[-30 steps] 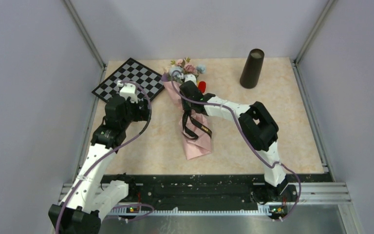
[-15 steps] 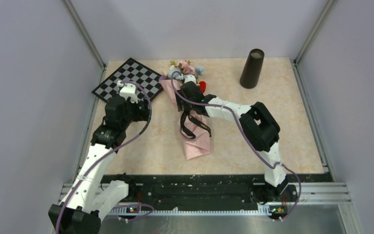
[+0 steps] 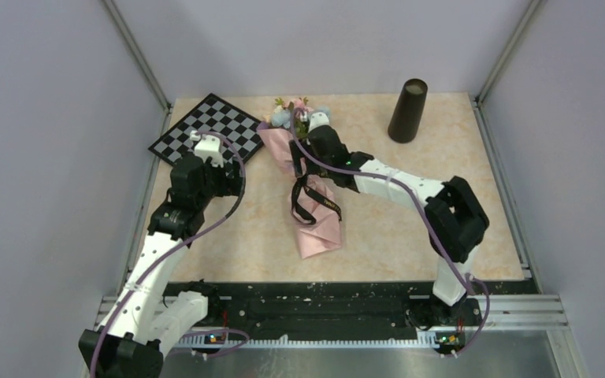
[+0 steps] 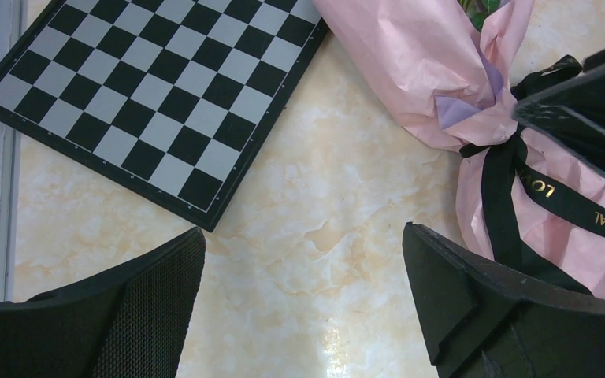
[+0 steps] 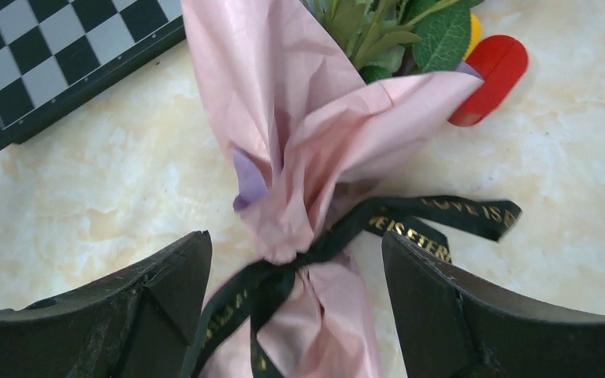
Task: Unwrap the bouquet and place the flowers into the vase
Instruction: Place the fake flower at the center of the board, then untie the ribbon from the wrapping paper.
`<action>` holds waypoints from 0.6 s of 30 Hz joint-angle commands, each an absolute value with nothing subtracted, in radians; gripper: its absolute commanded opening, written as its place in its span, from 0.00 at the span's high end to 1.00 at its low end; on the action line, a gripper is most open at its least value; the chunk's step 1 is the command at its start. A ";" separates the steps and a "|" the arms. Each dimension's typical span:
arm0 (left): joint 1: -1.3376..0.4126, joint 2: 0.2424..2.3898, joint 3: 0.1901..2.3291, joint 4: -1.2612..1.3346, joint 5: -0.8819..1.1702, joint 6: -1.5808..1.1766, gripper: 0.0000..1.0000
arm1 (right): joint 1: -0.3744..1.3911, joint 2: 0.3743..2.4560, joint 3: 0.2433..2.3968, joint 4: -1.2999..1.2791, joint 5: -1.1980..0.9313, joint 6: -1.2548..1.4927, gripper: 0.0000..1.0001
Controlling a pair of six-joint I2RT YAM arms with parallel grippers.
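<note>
The bouquet (image 3: pixel 309 206) lies on the table, a pink paper cone (image 5: pixel 299 150) with lilac inside, tied with a black gold-lettered ribbon (image 5: pixel 410 220). Pink, white and blue flowers (image 3: pixel 293 110) show at its far end, and green leaves (image 5: pixel 417 31) poke from the paper. My right gripper (image 5: pixel 295 236) hovers open over the ribbon knot, one finger on each side, holding nothing. To the bouquet's left, my left gripper (image 4: pixel 301 232) is open above bare table. The dark vase (image 3: pixel 407 110) stands upright at the back right.
A black-and-white checkered board (image 3: pixel 209 130) lies at the back left, close to the bouquet's head. A small red-and-yellow block (image 5: pixel 490 75) sits by the leaves. Grey walls enclose the table on three sides.
My right gripper has opened, letting go of what it held at the bouquet, and has shifted toward the flower end. Its elbow swung right. The left arm stayed still.
</note>
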State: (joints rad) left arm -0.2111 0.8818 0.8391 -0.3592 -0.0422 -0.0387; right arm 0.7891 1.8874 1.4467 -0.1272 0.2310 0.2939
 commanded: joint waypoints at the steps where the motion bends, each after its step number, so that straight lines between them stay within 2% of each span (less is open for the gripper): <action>1: -0.207 0.882 0.826 -0.307 -0.038 -0.042 0.01 | 0.787 1.700 1.350 -0.105 0.214 0.266 0.19; 8: -0.209 0.895 0.823 -0.298 -0.008 -0.045 0.01 | 0.699 1.463 1.115 -0.076 0.118 0.302 0.21; 18: -0.228 0.954 0.830 -0.271 0.225 -0.132 0.01 | 0.610 1.248 0.816 -0.055 0.024 0.301 0.22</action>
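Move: The bouquet's ribbon knot lies almost under the right hand, about 1 cm ahead and 8 cm below it, with the flower heads some 18 cm ahead and 2 cm to the left, and the loose red flower about 10 cm ahead and 6 cm to the right. From the left hand the knot is roughly 10 cm ahead, 19 cm to the right and 16 cm down; the chessboard's middle is around 19 cm ahead and 8 cm left of that hand. The bouquet, already let go and lying flat, is left clear as the open right hand swings off it to the right by about 13 cm and back by some 7 cm, rising over 4 cm at first and then sinking about 2. Late on, the left hand, wide open, starts towards the ribbon knot, 3 cm to the right and a little down, turning slightly clockwise. ##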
